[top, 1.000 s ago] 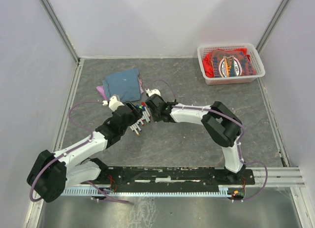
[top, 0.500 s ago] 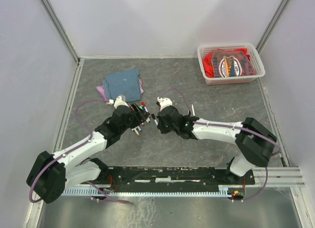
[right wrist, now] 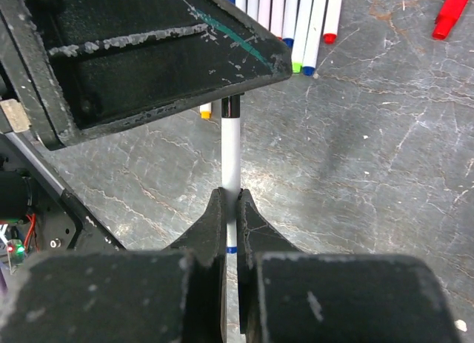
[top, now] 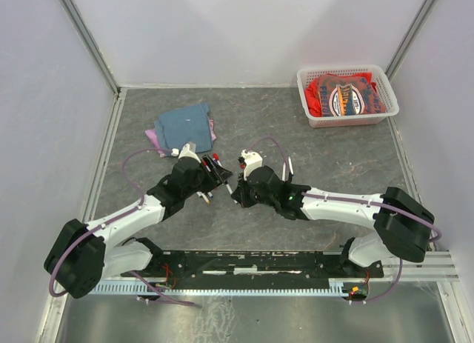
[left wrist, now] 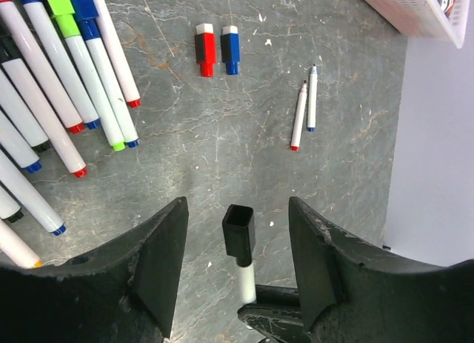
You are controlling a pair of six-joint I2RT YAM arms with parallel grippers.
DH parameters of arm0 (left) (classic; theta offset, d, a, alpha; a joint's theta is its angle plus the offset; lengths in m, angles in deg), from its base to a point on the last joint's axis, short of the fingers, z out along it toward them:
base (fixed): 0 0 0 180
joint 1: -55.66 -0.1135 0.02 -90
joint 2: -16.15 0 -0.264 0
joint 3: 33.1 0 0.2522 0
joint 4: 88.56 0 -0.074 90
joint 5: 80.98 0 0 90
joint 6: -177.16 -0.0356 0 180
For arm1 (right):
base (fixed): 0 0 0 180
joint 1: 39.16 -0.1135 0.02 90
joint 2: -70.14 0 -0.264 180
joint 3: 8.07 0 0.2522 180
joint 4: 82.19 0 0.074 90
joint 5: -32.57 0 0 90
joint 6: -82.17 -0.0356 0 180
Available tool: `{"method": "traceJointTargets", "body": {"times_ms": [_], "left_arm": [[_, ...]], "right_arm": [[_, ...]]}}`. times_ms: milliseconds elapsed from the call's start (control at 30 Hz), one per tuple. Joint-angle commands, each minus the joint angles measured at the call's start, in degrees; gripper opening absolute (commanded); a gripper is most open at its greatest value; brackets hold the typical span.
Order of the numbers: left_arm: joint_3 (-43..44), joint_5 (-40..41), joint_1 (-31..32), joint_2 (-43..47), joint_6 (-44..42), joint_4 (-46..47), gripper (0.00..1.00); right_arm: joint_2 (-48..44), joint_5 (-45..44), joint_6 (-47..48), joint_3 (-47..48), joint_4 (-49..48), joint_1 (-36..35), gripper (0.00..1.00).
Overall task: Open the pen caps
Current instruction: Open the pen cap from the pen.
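Observation:
My right gripper (right wrist: 231, 196) is shut on the white barrel of a pen (right wrist: 231, 154) and holds it off the table. That pen's black cap (left wrist: 238, 230) sits between the fingers of my left gripper (left wrist: 237, 210), which stands open with a gap on both sides. A loose red cap (left wrist: 205, 50) and a loose blue cap (left wrist: 230, 49) lie side by side on the table. Two thin uncapped pens (left wrist: 305, 106) rest to their right. A row of capped pens (left wrist: 70, 76) lies at the left. From above, the left gripper (top: 216, 174) and right gripper (top: 235, 193) meet mid-table.
A folded blue cloth (top: 185, 127) over something pink lies behind the left arm. A white basket (top: 348, 96) with red fabric stands at the back right corner. White walls enclose the grey table on three sides.
The right arm has drawn back from the pen row toward the near side, carrying the black-capped pen. The left gripper has shifted so that its open fingers flank the cap.

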Motion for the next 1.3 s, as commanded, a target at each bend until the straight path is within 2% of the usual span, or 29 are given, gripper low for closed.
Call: {"method": "traceJointTargets", "body": {"times_ms": [0, 300, 567, 900, 967, 1033, 1133, 1200, 1267], "left_arm": [[0.21, -0.66, -0.22, 0.43, 1.96, 3.8, 0.61], [-0.24, -0.28, -0.17, 1.0, 1.84, 4.24, 0.46], [-0.58, -0.49, -0.13, 1.27, 1.92, 4.5, 0.4], [-0.25, -0.07, -0.17, 2.24, 1.38, 4.15, 0.05], [-0.31, -0.2, -0.18, 2.37, 1.16, 4.06, 0.03], [-0.24, -0.3, -0.15, 2.7, 0.94, 4.13, 0.03], [-0.24, -0.81, -0.17, 2.93, 0.95, 4.6, 0.03], [-0.23, -1.4, -0.19, 2.89, 1.19, 5.09, 0.03], [-0.22, -2.09, -0.18, 2.6, 1.46, 5.73, 0.03]], "right_arm": [[-1.36, 1.4, -1.03, -0.62, -4.61, -0.54, 0.01], [-1.85, 2.59, -1.65, -1.36, -6.2, -0.74, 0.01], [-2.32, 2.87, -1.86, -2.17, -7.08, -0.7, 0.01], [-2.4, 2.19, -1.36, -2.06, -6.92, -0.68, 0.01], [-2.42, 2.21, -1.1, -2.0, -6.9, -0.72, 0.01], [-2.62, 1.93, -0.97, -2.13, -7.18, -0.67, 0.09], [-2.57, 1.47, -0.96, -2.07, -7.51, -0.72, 0.33], [-2.15, 1.51, -0.73, -1.36, -7.09, -0.73, 0.4], [-1.54, 1.8, -0.6, -0.62, -6.96, -0.74, 0.43]]}}
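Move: Between the open left fingers stands the pen's black cap, about 1 cm back and right of the hand point and level with it; from the right hand, which holds that pen lower down, the cap is some 6 cm ahead, 3 cm left and 3 cm higher. Capped pens lie about 4 cm ahead and 7 cm left of the left hand, the loose red cap 8 cm ahead and 6 cm right, both 10 cm below. Closing from wide open, the left fingers pinch the pen's black cap while that hand stays almost in place, edging up about 1 cm. The right hand, still gripping the barrel, shifts roughly 1 cm back and left with a slight roll of some 5 degrees, holds there, and then opens its fingers, letting go of the barrel. ##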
